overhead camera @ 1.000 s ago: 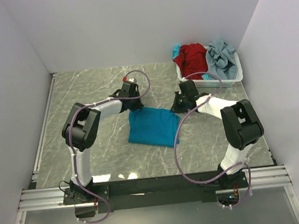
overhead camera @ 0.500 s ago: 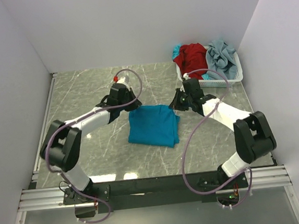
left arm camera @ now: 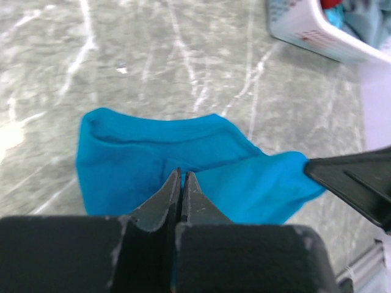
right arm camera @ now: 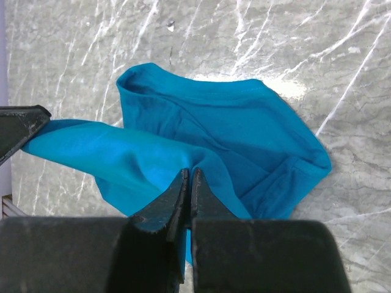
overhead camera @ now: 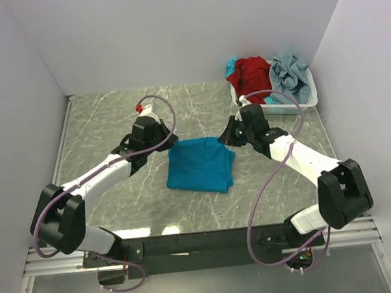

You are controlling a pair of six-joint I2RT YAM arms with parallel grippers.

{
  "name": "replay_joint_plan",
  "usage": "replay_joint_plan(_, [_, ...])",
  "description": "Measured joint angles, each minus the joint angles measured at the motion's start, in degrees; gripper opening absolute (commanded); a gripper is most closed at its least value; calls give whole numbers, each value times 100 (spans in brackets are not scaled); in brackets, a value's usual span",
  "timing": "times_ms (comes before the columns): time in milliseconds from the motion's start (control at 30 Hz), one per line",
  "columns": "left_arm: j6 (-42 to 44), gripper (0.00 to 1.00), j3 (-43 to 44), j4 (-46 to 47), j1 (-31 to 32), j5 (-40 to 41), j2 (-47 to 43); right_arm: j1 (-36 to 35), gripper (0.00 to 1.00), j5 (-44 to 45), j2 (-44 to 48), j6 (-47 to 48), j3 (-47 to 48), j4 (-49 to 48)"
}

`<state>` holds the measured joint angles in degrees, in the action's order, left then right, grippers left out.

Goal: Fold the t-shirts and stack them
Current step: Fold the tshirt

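The teal-blue t-shirt (overhead camera: 198, 165) lies folded in the middle of the marble table. My left gripper (overhead camera: 170, 147) is shut on its far left corner and my right gripper (overhead camera: 231, 142) is shut on its far right corner. In the left wrist view the shut gripper (left arm camera: 182, 174) pinches the teal cloth (left arm camera: 146, 159), which stretches across to the other gripper's black finger (left arm camera: 354, 180). The right wrist view shows its gripper (right arm camera: 189, 174) shut on a raised fold of the cloth (right arm camera: 244, 122). A red t-shirt (overhead camera: 252, 73) and a pale grey-blue t-shirt (overhead camera: 290, 73) lie in the basket.
The white lattice basket (overhead camera: 294, 105) stands at the far right corner, close behind my right gripper; its rim (left arm camera: 305, 27) shows in the left wrist view. A scrap of teal cloth (overhead camera: 230, 66) hangs over its left edge. White walls enclose the table on three sides.
The right gripper has shut on the shirt's far right corner. The left arm's elbow has swung out to the left and the right arm's to the right; the far edge is drawn taut.
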<state>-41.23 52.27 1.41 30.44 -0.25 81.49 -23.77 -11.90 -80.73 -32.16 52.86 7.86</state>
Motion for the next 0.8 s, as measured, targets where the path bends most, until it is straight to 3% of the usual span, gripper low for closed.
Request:
replay_joint_plan(200, [7,0,142,-83,-4,442,374,0,0,188,-334,0,116,33])
replay_joint_plan(500, [7,0,612,-186,-114,796,1423,2,4,640,-1541,-22,723,160])
replay_joint_plan(600, [7,9,855,-275,-129,925,1709,2,14,758,-1849,-50,929,243])
replay_joint_plan(767, [15,39,1056,-472,-142,1016,1897,2,69,946,-2065,-105,1141,391])
replay_joint_plan(800, [28,54,1093,-533,-153,1003,1897,2,76,962,-2065,-72,1156,402])
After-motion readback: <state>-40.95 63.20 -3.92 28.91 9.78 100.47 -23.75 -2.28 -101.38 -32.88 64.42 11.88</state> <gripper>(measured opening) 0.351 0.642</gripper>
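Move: Above the folded t-shirt, both hands hold its raised upper layer. For the left hand, the lower layers' far-left corner lies about 6 cm ahead, 2 cm left and 12 cm down. For the right, their far-right corner is some 5 cm ahead, 2 cm right and 11 cm down, the t-shirt's middle 3 cm back and 10 cm left. The basket stands about 22 cm ahead of the right hand and 18 cm to its right, roughly 8 cm lower. Sinking together about 8 cm while reaching some 5 cm forward, both hands bring the pinched upper layer down over the lower layers towards their far edge. The left drifts slightly left, and the wrists tip downward about 10 degrees. As the descent ends, the fingers open, the right wider than the left, and let go of the cloth. ##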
